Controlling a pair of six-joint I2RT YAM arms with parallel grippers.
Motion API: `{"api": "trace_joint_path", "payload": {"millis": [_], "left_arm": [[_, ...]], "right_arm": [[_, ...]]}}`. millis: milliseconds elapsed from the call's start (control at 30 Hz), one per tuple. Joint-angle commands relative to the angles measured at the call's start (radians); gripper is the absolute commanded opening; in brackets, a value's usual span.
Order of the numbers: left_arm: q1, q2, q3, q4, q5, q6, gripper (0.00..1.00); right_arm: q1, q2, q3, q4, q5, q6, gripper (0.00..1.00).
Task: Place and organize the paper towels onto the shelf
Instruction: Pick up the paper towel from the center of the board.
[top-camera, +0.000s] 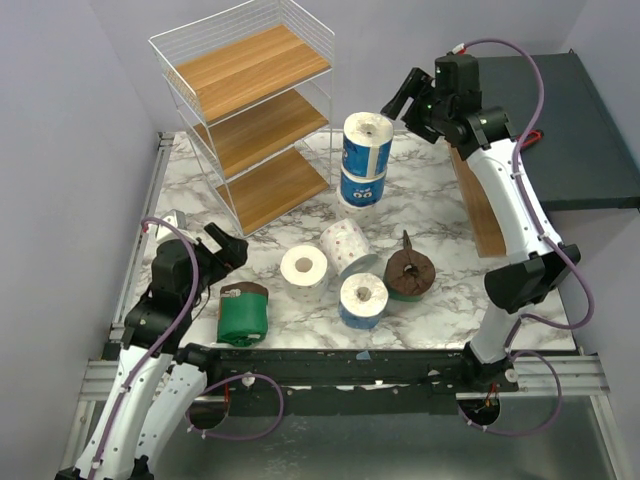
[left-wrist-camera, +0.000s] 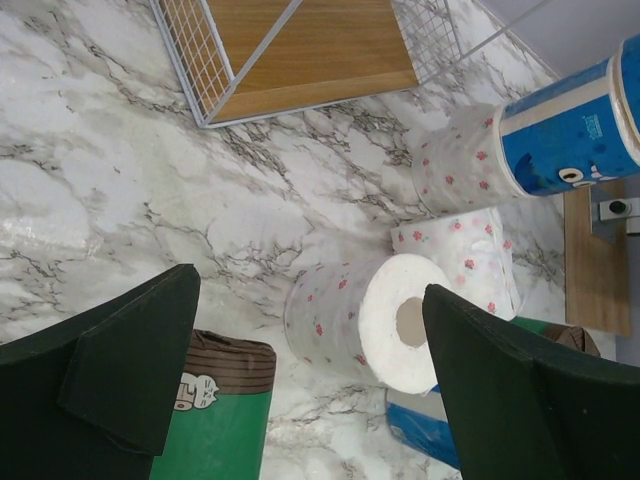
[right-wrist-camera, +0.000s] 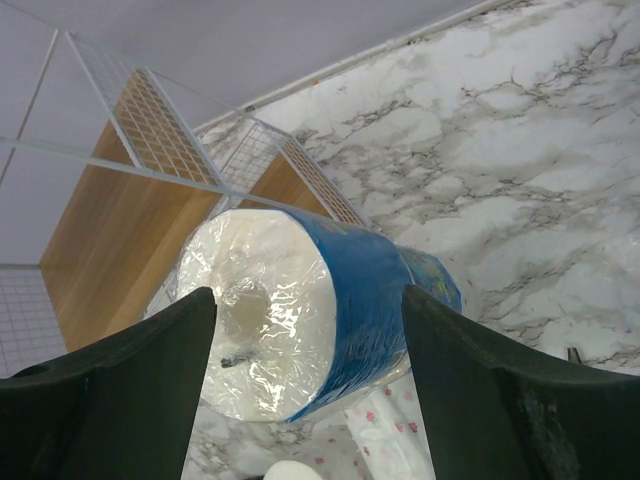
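Observation:
Two blue-wrapped paper towels stand stacked, the upper (top-camera: 367, 135) on the lower (top-camera: 362, 186), just right of the shelf (top-camera: 250, 70). My right gripper (top-camera: 398, 103) hovers open beside the upper one; in the right wrist view this blue roll (right-wrist-camera: 375, 290) shows between my fingers (right-wrist-camera: 150, 370), and I cannot tell whether they touch it. Two speckled white rolls (top-camera: 305, 268) (top-camera: 345, 240), another blue roll (top-camera: 363, 300), a brown-ended roll (top-camera: 408, 270) and a green roll (top-camera: 243, 315) lie mid-table. My left gripper (top-camera: 232, 248) is open and empty above the green roll (left-wrist-camera: 215, 430) and a speckled roll (left-wrist-camera: 340, 310).
A dark grey flat box (top-camera: 585, 130) sits at the far right with a wooden plank (top-camera: 482, 210) along its left side. The shelf's bottom board (left-wrist-camera: 320, 50) lies beyond the left gripper. The table's left rail (top-camera: 145, 230) runs close by the left arm.

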Motion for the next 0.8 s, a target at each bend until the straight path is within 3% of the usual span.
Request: {"api": "trace_joint_path", "payload": {"millis": [0, 767], "left_arm": [[-0.006, 0.007, -0.019, 0.035, 0.041, -0.005, 0.98], [-0.007, 0.030, -0.073, 0.069, 0.092, -0.028, 0.96]], "right_arm": [[0.024, 0.015, -0.028, -0.014, -0.016, -0.036, 0.78], [0.085, 0.047, -0.079, -0.018, -0.004, -0.070, 0.76]]}}
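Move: The top blue roll of the stack of three lies about 7 cm left of the right hand, 2 cm nearer the base and 9 cm lower. The second blue roll is directly beneath it. The wire shelf's middle is some 28 cm left of the hand and 2 cm farther out; the lying flowered roll is 13 cm left, 15 cm back, on the table. From the left hand, the top blue roll is roughly 20 cm ahead, 29 cm right and 4 cm higher. Towards the top blue roll, the right hand sinks some 4.5 cm while sliding about 3 cm left, its wrist tipping down and turning counter-clockwise about five degrees each, fingers staying well open. One fingertip comes close over the roll's top; no contact can be made out. The left hand, open, eases about 2 cm down and slightly right over the table. ##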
